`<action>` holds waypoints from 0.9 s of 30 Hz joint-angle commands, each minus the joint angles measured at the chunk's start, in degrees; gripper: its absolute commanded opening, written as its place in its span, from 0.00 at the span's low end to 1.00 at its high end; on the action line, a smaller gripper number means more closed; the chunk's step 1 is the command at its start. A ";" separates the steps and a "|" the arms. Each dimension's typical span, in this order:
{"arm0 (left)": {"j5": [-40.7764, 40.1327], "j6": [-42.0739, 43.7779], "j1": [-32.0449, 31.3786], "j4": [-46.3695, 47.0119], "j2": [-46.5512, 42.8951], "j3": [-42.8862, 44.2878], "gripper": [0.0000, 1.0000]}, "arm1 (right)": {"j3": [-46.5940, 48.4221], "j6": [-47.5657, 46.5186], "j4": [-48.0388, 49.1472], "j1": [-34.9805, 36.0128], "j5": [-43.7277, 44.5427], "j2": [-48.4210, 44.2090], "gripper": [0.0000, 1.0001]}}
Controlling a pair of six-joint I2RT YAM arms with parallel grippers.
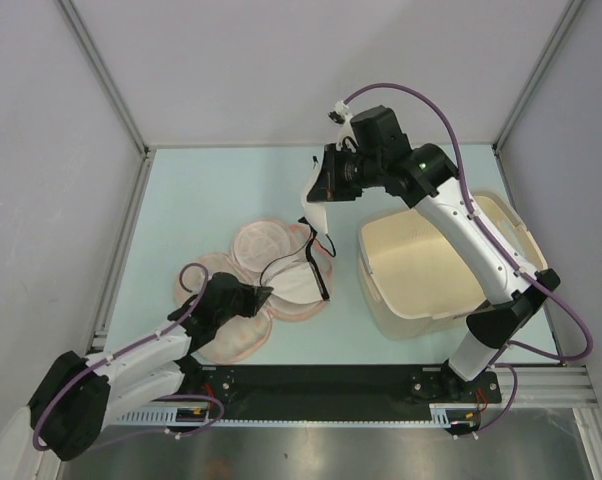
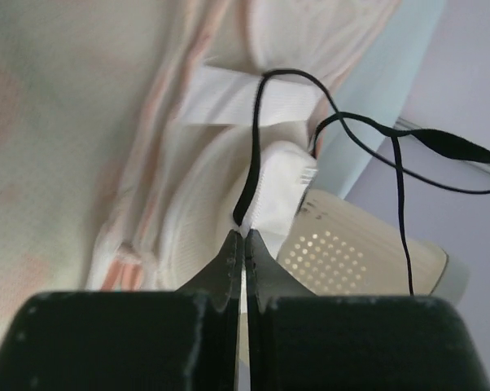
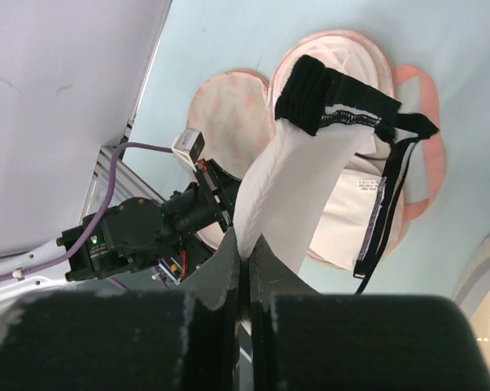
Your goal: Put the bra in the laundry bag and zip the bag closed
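The laundry bag (image 1: 243,335) lies open and flat on the table, peach-pink with a paler lining. On it rests the cream-white bra (image 1: 296,282) with black straps. My left gripper (image 1: 266,292) is low at the bra's left end, shut on the white fabric where a black strap (image 2: 253,155) meets it. My right gripper (image 1: 310,196) is raised above the bag's far side, shut on the bra's white band (image 3: 298,179), whose black straps hang slack down to the cup (image 3: 355,216). The left gripper (image 2: 243,235) and right gripper (image 3: 247,244) both show jaws pressed together on cloth. Pink bag fabric (image 3: 229,110) lies under the bra.
A cream plastic basket (image 1: 421,312) stands right of the bag, under the right arm; its perforated wall (image 2: 343,257) shows past the left fingers. Metal frame rails border the table at left, right and the near edge.
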 commanded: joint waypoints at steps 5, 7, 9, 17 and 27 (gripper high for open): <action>-2.89 -7.66 -3.27 -18.32 -6.40 1.55 0.43 | -2.03 1.56 1.19 1.23 0.30 -2.54 0.00; -2.09 -7.48 -3.27 -22.65 -9.90 2.16 0.87 | -2.48 2.44 1.10 1.23 0.47 -2.36 0.00; -1.04 -6.44 -3.09 -28.02 -12.29 2.69 1.00 | -2.39 3.05 1.02 1.23 0.65 -1.66 0.00; -7.18 32.37 0.68 -31.77 -14.25 20.86 0.96 | 1.39 8.32 -2.58 2.28 3.37 2.47 0.03; 1.53 67.75 -9.14 -6.42 -8.17 35.30 0.99 | 3.77 17.98 -5.93 4.21 10.47 5.64 0.00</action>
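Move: The raised cup of the bra, pinched by the right hand, hangs about 6 cm ahead, 9 cm to the right and some 24 cm above the left hand, which still pinches the edge of the lying cup. That lying cup's middle is roughly 7 cm right, 2 cm ahead and 5 cm below; the bag's far mesh circle is 11 cm straight ahead, 6 cm below. From the right hand the lying cup is about 4 cm back, 4 cm left and 34 cm below. The left hand draws back and a little left by some 5 cm, low over the bag, and on the way opens wide and lets go of the lying cup's edge, then climbs quickly by about 24 cm and swings forward and slightly right towards the raised cup, tilting its fingers up some 45 degrees and turning clockwise. The right hand keeps its pinch and lowers the raised cup about 5 cm, tipping its fingers further down. ##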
